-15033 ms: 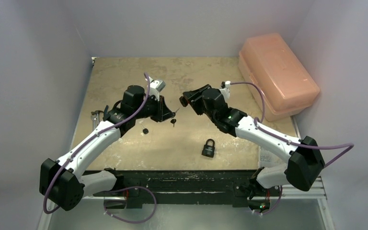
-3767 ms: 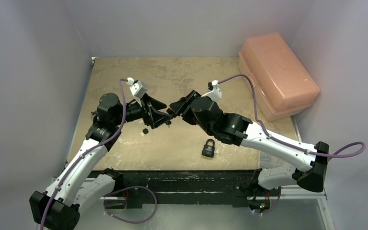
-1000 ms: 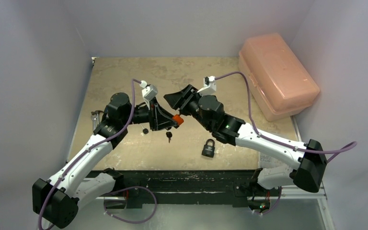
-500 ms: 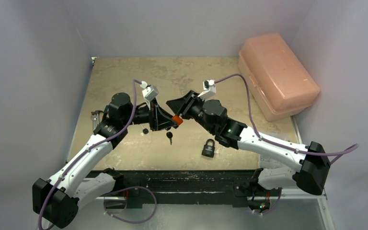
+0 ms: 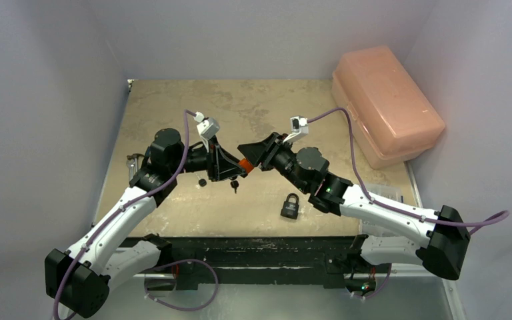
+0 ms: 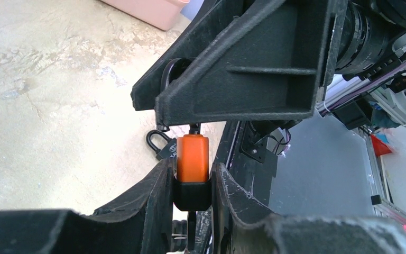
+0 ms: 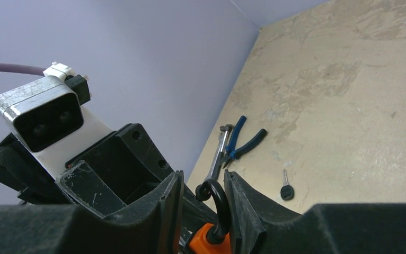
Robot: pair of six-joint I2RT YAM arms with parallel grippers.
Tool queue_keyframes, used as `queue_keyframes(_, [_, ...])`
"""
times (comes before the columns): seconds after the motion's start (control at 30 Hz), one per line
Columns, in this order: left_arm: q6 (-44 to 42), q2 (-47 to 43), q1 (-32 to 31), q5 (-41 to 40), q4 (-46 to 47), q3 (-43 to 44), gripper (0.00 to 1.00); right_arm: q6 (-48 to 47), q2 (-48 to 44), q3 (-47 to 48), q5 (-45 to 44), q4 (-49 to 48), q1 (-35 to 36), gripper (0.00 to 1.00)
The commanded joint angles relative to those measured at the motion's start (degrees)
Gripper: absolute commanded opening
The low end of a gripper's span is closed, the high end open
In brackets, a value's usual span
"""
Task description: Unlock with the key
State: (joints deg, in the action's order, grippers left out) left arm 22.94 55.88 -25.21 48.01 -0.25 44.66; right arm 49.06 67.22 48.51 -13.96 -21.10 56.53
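Observation:
My left gripper (image 6: 192,165) is shut on the sides of an orange padlock (image 6: 192,154) with a black base, held in the air over the table's middle (image 5: 245,165). A black-headed key (image 5: 235,185) hangs below the padlock's base. My right gripper (image 7: 203,177) meets it from the opposite side. Its fingers stand either side of the black shackle (image 7: 219,203). The shackle rests against one finger, with a gap to the other. One end of the shackle looks free of the body.
A black padlock (image 5: 291,205) lies on the table near the front. A second loose key (image 7: 286,189) lies on the table beside blue-handled pliers (image 7: 243,140) and a wrench (image 7: 219,153) at the left edge. A pink lidded box (image 5: 387,103) stands at the back right.
My right gripper has moved up and now straddles the padlock's shackle. My left gripper has also moved up and now holds the padlock.

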Motion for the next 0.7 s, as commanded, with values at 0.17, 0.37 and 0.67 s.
queue_keyframes(0.17, [1.2,0.5,1.1,1.1,4.4,2.0,0.00,-5.6,-2.4,-3.4,6.0,-13.0,0.3,0.31])
queue_keyframes(0.37, [4.4,0.2,1.2,5.6,9.0,1.3,0.00,-11.0,-6.1,-9.0,10.8,-19.9,-0.1,0.24])
queue_keyframes(0.67, [11.8,0.7,1.1,12.3,18.9,-0.6,0.00,-13.4,-8.8,-15.4,22.0,-33.3,-1.6,0.12])
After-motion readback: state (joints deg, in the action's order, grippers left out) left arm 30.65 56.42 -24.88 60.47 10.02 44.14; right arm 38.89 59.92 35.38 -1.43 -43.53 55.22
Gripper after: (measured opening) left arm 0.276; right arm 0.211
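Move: The padlock's body is in the left fingers, its middle about 3 cm to that hand's right and 2 cm forward and up; the hanging keys are 3 cm back, 3 cm left and 4 cm below. From the right hand, the padlock lies some 2 cm back and 3 cm below, its shackle between the fingertips. The black padlock is about 12 cm back, 12 cm right and 28 cm below the right hand. Closing on the shackle, the right hand draws back and up about 5 cm, left hand following with the padlock. ##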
